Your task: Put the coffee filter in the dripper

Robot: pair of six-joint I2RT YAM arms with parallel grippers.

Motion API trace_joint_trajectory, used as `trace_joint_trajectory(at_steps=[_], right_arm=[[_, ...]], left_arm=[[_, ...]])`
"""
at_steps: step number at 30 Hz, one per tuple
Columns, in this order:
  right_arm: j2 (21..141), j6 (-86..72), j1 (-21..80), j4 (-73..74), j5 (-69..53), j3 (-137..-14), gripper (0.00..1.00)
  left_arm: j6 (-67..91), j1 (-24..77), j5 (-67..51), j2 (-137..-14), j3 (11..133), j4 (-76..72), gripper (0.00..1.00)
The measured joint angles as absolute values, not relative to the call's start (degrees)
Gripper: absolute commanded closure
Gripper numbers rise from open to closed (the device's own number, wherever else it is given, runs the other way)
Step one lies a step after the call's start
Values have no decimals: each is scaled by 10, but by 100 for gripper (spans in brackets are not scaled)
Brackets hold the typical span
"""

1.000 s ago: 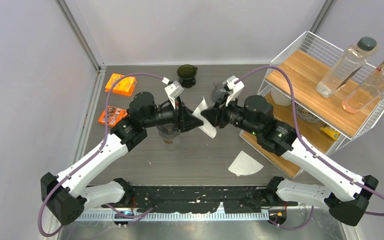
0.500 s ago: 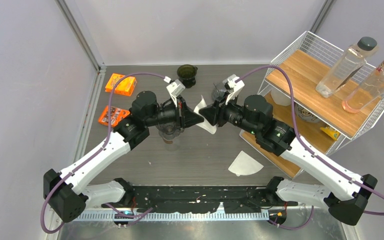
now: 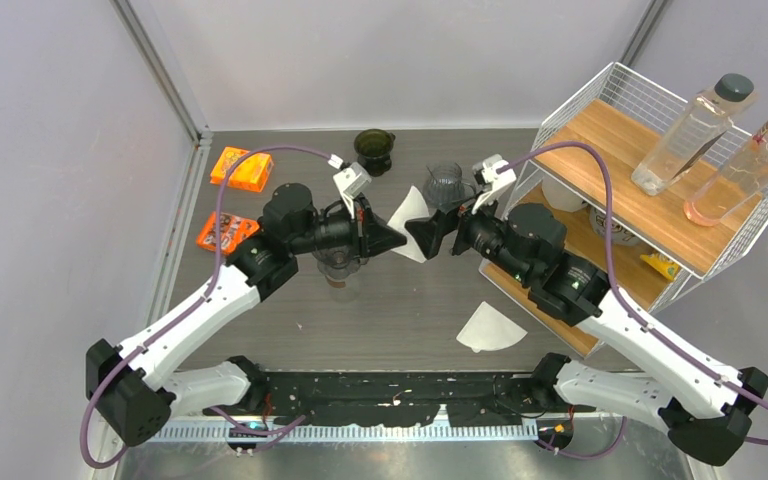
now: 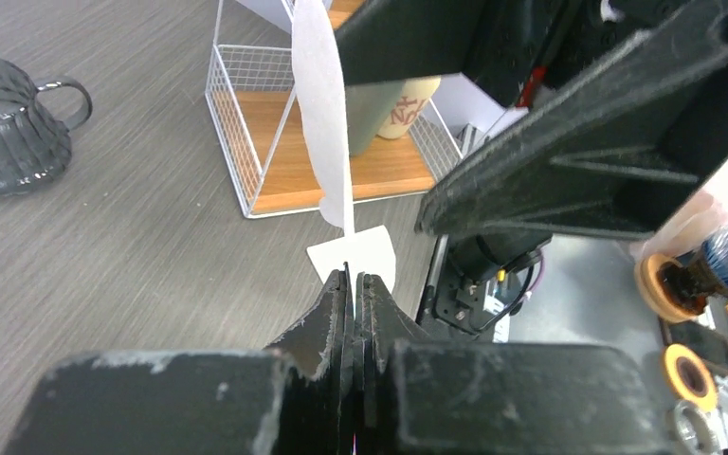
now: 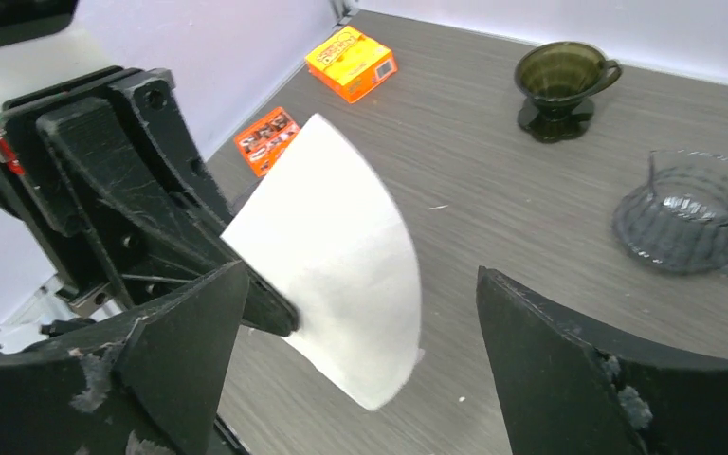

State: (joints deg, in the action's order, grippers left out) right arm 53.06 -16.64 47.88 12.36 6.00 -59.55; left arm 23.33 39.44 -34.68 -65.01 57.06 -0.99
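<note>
My left gripper [image 3: 398, 240] is shut on the edge of a white fan-shaped coffee filter [image 3: 407, 213] and holds it above the table. In the left wrist view the filter [image 4: 322, 104] shows edge-on above the shut gripper [image 4: 353, 277]. My right gripper [image 3: 420, 231] is open and faces the filter [image 5: 341, 251], its jaws [image 5: 362, 280] spread on either side without touching. A dark green dripper [image 3: 373, 150] stands at the back, also in the right wrist view [image 5: 561, 83]. A clear glass dripper [image 3: 445, 185] stands to its right.
A second filter [image 3: 490, 328] lies flat at the front right. A glass server [image 3: 338, 268] stands under my left arm. An orange box [image 3: 241, 167] and a snack pack [image 3: 222, 233] lie at the left. A wire shelf [image 3: 660, 190] with bottles is at the right.
My right gripper has opened, let go of the filter and drawn back to the right. My left gripper keeps the filter and has hardly moved.
</note>
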Motion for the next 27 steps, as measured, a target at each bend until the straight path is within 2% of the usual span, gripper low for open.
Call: trace_joint_trajectory(at_steps=[8, 17, 27], right_arm=[[516, -165, 479, 158, 104, -590, 5], [484, -124, 479, 171, 71, -542, 4], [473, -104, 479, 169, 105, -507, 5]], left_arm=[[103, 394, -373, -608, 555, 25, 100], [-52, 387, -433, -546, 549, 57, 100], [-121, 298, -550, -611, 599, 102, 100]])
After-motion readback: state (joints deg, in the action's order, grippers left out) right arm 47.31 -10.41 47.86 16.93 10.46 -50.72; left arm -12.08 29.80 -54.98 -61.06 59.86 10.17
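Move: My left hand holds the filter. The dripper it is meant for stands on a clear glass, about 14 cm to that hand's left, 4 cm ahead and some 17 cm below; the glass is 3 cm ahead, 14 cm left and 26 cm down. The glass jug lies roughly 29 cm ahead and 10 cm right, 27 cm down. From my wide-open right hand the dripper is about 20 cm left, 2 cm ahead and 20 cm below. With the filter still pinched in my closed left fingers, I carry it left, about 4 cm in all, towards the dripper, swinging back some 4 cm and then forward again. Meanwhile I roll that wrist around its fingers by some 30 degrees, tipping the top backwards, and turn it slightly clockwise. My right hand, fingers staying wide open, withdraws down about 6 cm and to the right. ##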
